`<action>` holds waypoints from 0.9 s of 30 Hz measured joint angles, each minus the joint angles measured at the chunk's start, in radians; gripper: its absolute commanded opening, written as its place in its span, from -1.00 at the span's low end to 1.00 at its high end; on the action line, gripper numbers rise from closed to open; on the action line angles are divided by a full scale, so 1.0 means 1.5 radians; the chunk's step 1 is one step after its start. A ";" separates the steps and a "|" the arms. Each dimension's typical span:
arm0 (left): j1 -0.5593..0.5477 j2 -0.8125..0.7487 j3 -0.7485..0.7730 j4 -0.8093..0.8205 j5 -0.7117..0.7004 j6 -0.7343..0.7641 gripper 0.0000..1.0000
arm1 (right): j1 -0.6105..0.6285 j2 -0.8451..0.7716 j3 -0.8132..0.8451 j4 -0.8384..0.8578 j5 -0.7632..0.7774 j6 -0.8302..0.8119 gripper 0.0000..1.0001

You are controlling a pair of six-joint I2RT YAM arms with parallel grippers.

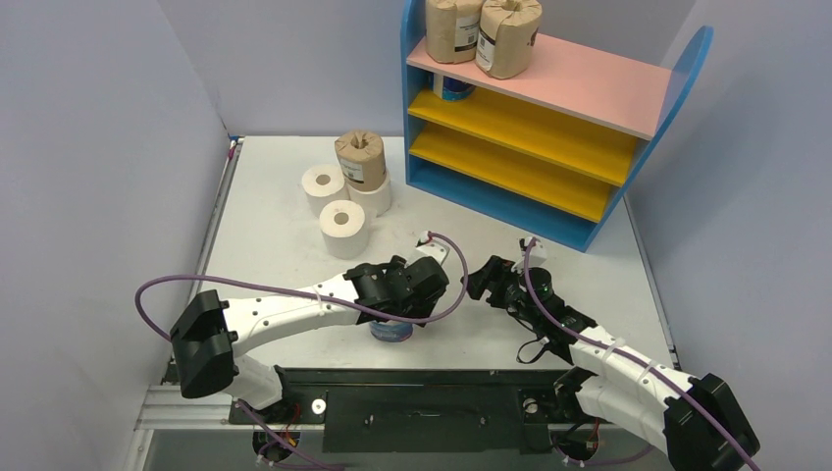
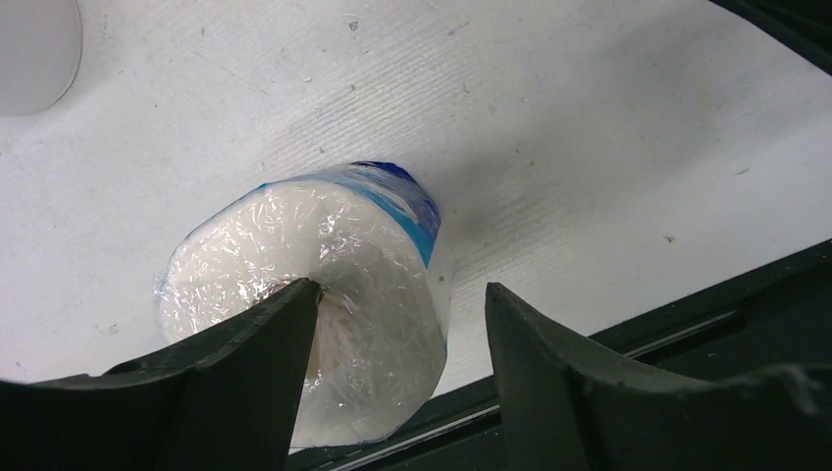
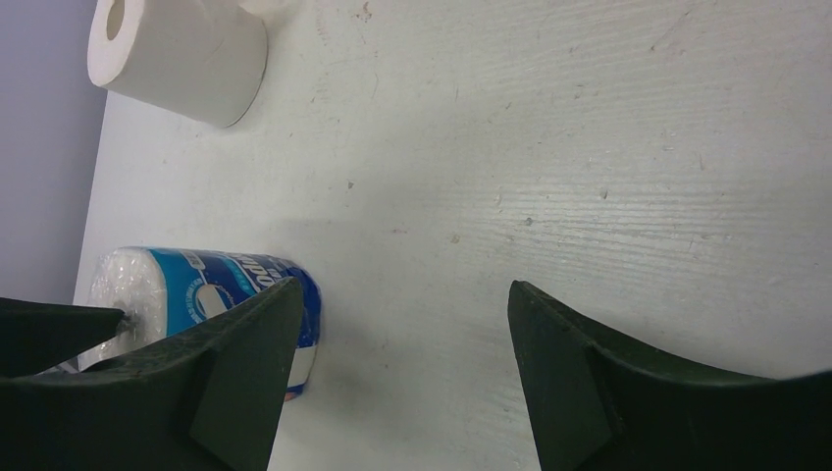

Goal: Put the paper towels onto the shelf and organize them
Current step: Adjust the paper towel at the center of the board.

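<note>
A blue-and-white wrapped paper towel roll (image 2: 334,245) stands on end near the table's front edge (image 1: 390,332). My left gripper (image 2: 400,287) straddles its wall, open. One finger (image 2: 265,334) has its tip in the core. The other finger (image 2: 549,353) is outside, with a gap to the wrapper. My right gripper (image 3: 404,286) hovers open over bare table just right of the same roll (image 3: 196,285). The shelf (image 1: 677,93) stands at the back right. Two brown-wrapped rolls (image 1: 508,37) sit on its pink top board, and a blue one (image 1: 451,88) on the upper yellow board.
Left of the shelf, a brown roll (image 1: 360,157) is stacked on a white one (image 1: 376,198). Two more white rolls (image 1: 343,228) (image 1: 322,186) stand beside it. The black front rail (image 2: 687,324) runs just in front of the blue roll. Grey walls close in both sides.
</note>
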 measured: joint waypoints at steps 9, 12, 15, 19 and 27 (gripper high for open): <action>-0.001 0.005 0.000 -0.009 -0.038 -0.016 -0.48 | 0.000 0.009 0.000 0.000 0.003 0.000 0.44; -0.001 0.001 -0.005 -0.008 -0.046 -0.018 -0.51 | 0.000 0.009 0.000 0.000 0.003 0.000 0.44; 0.000 -0.016 -0.019 -0.004 -0.047 -0.025 -0.54 | 0.000 0.009 0.000 0.001 0.003 0.000 0.44; 0.024 -0.062 -0.060 0.022 -0.027 -0.036 -0.59 | 0.000 0.016 0.000 0.007 -0.002 0.000 0.43; 0.278 -0.279 -0.231 0.141 0.142 -0.086 -0.60 | 0.000 0.096 0.005 0.056 -0.078 0.004 0.42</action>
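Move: The blue-wrapped paper towel stands right under the left hand's open fingers, its middle about 4 cm to the left, level fore and aft, and some 4 cm below. A white roll stands roughly 20 cm ahead of the hand and 15 cm left; another, beneath the brown roll, is about 30 cm ahead and 11 cm left. From the right hand, the paper towel lies around 20 cm left, 6 cm back and 4 cm below. The left fingers close on the top of the blue paper towel at its right-hand rim, pinching the wall between core and outside almost in place. Keeping that grip, the hand then speeds off about 9 cm left and 4 cm forward, rising slightly, turning some 20 degrees counter-clockwise while its left side dips about as much. Late on, the right hand, still open, eases left and down about 2 cm. ##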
